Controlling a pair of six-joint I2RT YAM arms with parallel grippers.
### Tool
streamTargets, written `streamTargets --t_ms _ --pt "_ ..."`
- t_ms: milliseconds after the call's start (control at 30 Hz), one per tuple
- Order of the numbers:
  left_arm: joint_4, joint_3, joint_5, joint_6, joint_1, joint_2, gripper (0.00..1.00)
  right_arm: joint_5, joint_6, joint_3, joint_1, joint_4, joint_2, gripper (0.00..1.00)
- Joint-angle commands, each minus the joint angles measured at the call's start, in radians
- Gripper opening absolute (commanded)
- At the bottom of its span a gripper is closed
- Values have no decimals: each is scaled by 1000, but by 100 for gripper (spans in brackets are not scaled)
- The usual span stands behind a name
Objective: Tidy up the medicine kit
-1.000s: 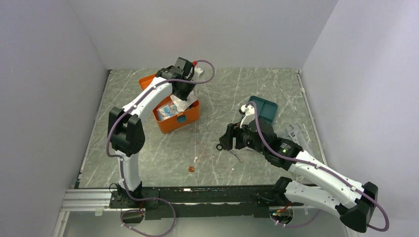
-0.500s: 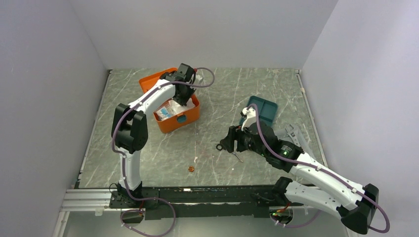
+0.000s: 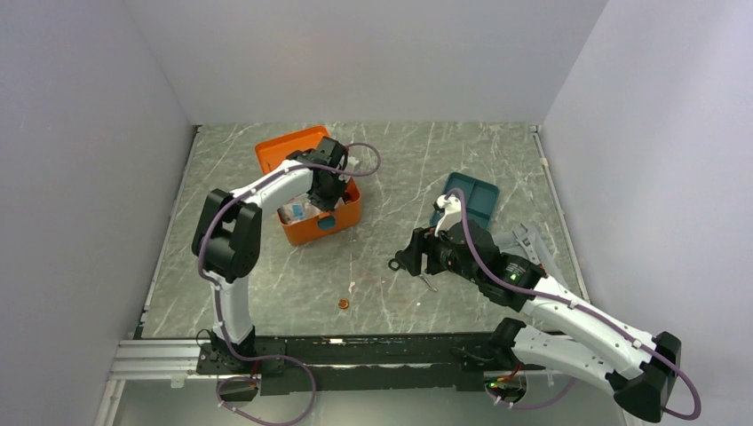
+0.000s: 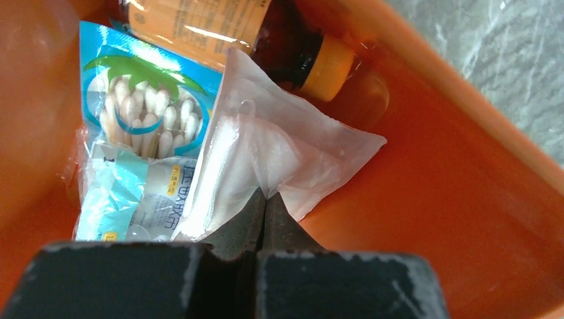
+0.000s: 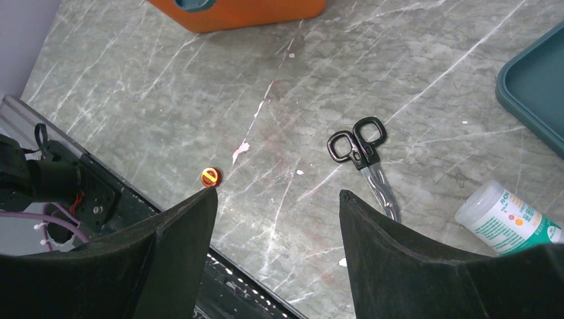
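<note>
The medicine kit point(image 3: 304, 232) is an orange box standing open at the back left, its lid tipped back. My left gripper point(image 3: 328, 190) reaches down inside it, shut on the edge of a clear plastic pouch point(image 4: 279, 149) with white padding. In the left wrist view the gripper point(image 4: 266, 199) pinches that pouch inside the orange box point(image 4: 465, 199). Beside it lie a cotton swab packet point(image 4: 149, 109), an amber bottle point(image 4: 286, 46) and a pale blue sachet point(image 4: 130, 203). My right gripper point(image 3: 405, 259) point(image 5: 276, 199) hovers open and empty over the table, near black-handled scissors point(image 5: 362, 149).
A small round red and yellow tin point(image 3: 343, 303) point(image 5: 209, 177) lies near the front rail. The teal divided tray point(image 3: 475, 197) point(image 5: 539, 93) sits right of centre. A white bottle with a green label point(image 5: 509, 219) lies on its side by the scissors point(image 3: 427, 283).
My left gripper has come down from above the kit into it, carrying the pouch along. The right arm has barely moved.
</note>
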Motion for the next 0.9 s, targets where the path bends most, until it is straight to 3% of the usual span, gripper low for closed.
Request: streamTargets --t_ms 0,600,667,767,867 --pt "27 -75 71 -81 -28 -90 0 9 13 -4 6 31 -24 70" --pt "-4 -123 75 -212 -169 -184 0 33 19 -19 7 0 -71 70" --pt "-22 -101 59 -209 -170 -172 7 33 18 -16 7 -2 -70 70" --pt "-62 -68 26 -206 -171 -142 26 39 14 -12 7 -9 -66 72" --pt "-71 -58 1 -207 -170 -139 40 44 13 -9 7 -17 -62 73"
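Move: The left hand, inside the orange box, holds the white packet, whose middle is some 2 cm ahead and 2 cm below; the box's middle is about 3 cm left, level ahead, 1 cm down. From the hand, the brown bottle lies 4 cm ahead, 4 cm right, 3 cm down; the scissors 17 cm back, 21 cm right, 5 cm down. From the right hand the packet is some 18 cm ahead, 22 cm left, 13 cm down. Left hand drags the orange box about 7 cm back and 5 cm right, finally opening its fingers partway. ##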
